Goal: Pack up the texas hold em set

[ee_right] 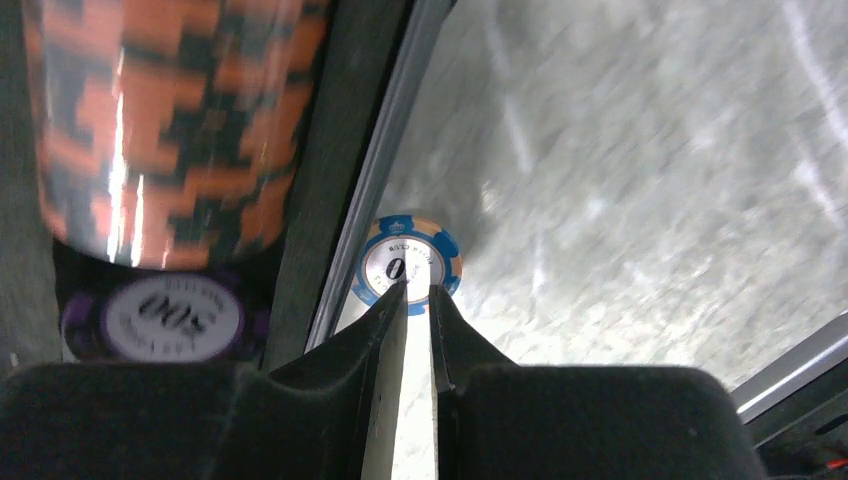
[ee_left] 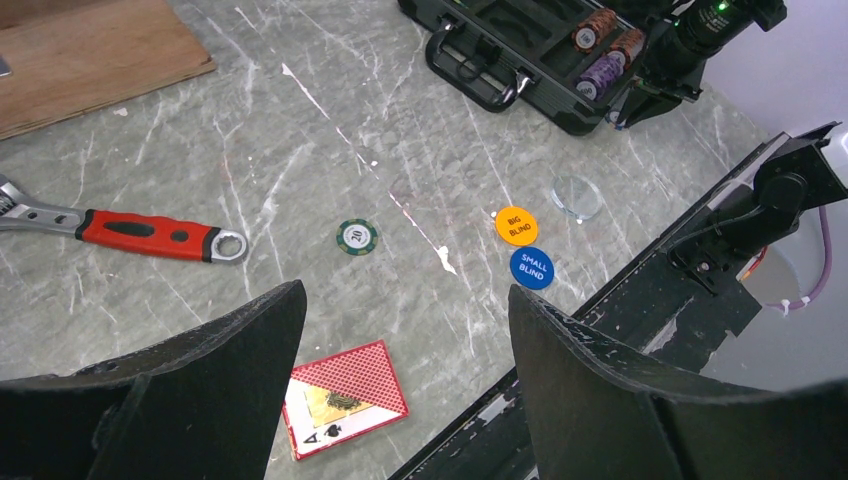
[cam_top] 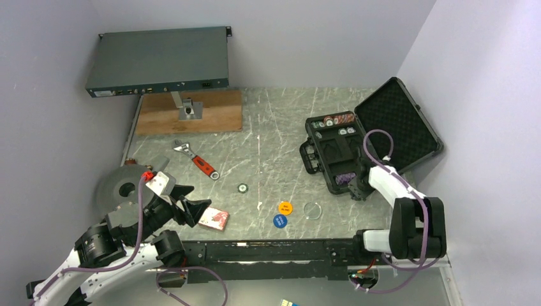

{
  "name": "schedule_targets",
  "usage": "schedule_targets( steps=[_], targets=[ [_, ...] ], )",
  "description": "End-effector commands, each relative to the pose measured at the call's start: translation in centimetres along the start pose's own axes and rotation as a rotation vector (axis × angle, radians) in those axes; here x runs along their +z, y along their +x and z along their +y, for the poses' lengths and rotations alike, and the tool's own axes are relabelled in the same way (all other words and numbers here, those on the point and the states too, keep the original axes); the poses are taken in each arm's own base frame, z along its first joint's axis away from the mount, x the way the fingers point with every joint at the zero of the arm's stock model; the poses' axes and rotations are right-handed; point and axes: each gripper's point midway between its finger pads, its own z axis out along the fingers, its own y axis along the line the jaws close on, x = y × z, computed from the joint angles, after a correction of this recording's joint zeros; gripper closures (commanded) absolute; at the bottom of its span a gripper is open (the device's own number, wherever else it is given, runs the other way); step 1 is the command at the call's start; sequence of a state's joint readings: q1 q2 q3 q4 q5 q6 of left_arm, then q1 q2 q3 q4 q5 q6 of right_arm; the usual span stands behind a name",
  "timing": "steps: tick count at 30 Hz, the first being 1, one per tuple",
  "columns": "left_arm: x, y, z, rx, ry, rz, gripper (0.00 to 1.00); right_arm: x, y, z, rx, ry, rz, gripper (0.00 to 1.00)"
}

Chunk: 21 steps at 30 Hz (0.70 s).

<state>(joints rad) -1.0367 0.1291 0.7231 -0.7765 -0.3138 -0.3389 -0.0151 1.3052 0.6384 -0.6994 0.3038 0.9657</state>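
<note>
The black case [cam_top: 336,153] lies open at the right, its foam lid [cam_top: 399,124] tipped back and chip stacks in its slots. My right gripper [cam_top: 357,190] is at the case's near corner, shut [ee_right: 418,288], tips over a blue-and-orange chip [ee_right: 412,262] lying flat just outside the case wall. A purple chip [ee_right: 170,317] and an orange-black stack [ee_right: 170,120] sit inside. My left gripper [ee_left: 405,290] hangs open above the red card deck [ee_left: 345,395]. An orange disc [ee_left: 516,225], a blue disc [ee_left: 532,268] and a green chip [ee_left: 356,237] lie loose on the table.
A red-handled wrench [cam_top: 198,160] lies left of centre. A clear round disc [cam_top: 312,210] rests near the two blind discs. A wooden board [cam_top: 210,115] and a raised grey rack box [cam_top: 159,64] stand at the back left. A grey round plate [cam_top: 118,188] is beside my left arm.
</note>
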Motion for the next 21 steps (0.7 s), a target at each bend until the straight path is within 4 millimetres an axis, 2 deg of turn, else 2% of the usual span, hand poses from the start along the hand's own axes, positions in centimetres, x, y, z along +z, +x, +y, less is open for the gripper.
schedule_targets(
  steps=[1,3,6,14,16,21],
  targets=[
    [0.0,-0.4,0.1,-0.017,-0.012,-0.013,0.20,-0.5,5.5,3.0,-0.016,-0.081,0.177,0.82],
    [0.0,-0.4,0.1,-0.019,-0.013,-0.015,0.20,-1.2,5.9,3.9,-0.034,-0.106,0.174,0.82],
    [0.0,-0.5,0.1,-0.019,-0.012,-0.018,0.20,-2.3,7.6,5.7,-0.072,-0.148,0.193,0.82],
    [0.1,-0.4,0.2,-0.019,-0.021,-0.008,0.20,-3.6,14.5,10.5,-0.209,-0.220,0.277,0.83],
    [0.1,-0.3,0.3,-0.021,-0.027,-0.008,0.20,-4.6,16.0,12.3,-0.275,-0.255,0.268,0.83],
    [0.2,-0.2,0.4,-0.020,-0.037,0.002,0.20,-8.1,17.6,17.4,-0.420,-0.361,0.203,0.83]
  ],
)
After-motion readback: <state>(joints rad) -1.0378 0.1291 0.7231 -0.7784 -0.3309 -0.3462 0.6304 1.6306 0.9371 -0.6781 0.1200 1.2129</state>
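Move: The blue-edged chip lies flat on the table right at the right hand's nearly shut fingertips, about 1 cm ahead, 1 cm to the right and 1 cm below. The purple chip stack in the case is some 6 cm ahead and 5 cm left. The clear disc lies about 17 cm left and 5 cm back, the big blind button 27 cm left and 4 cm back. From the left hand the chip is roughly 9 cm ahead, 56 cm right and 24 cm lower. The blue-edged chip is dragged along the table to the left by the nearly shut right fingertips, past the case's near side and towards the big blind button. The hand sweeps about 21 cm left at an almost constant low height, quickening and edging a little forward near the end, while the wrist swings some 25 degrees counter-clockwise and its left side tips up. ##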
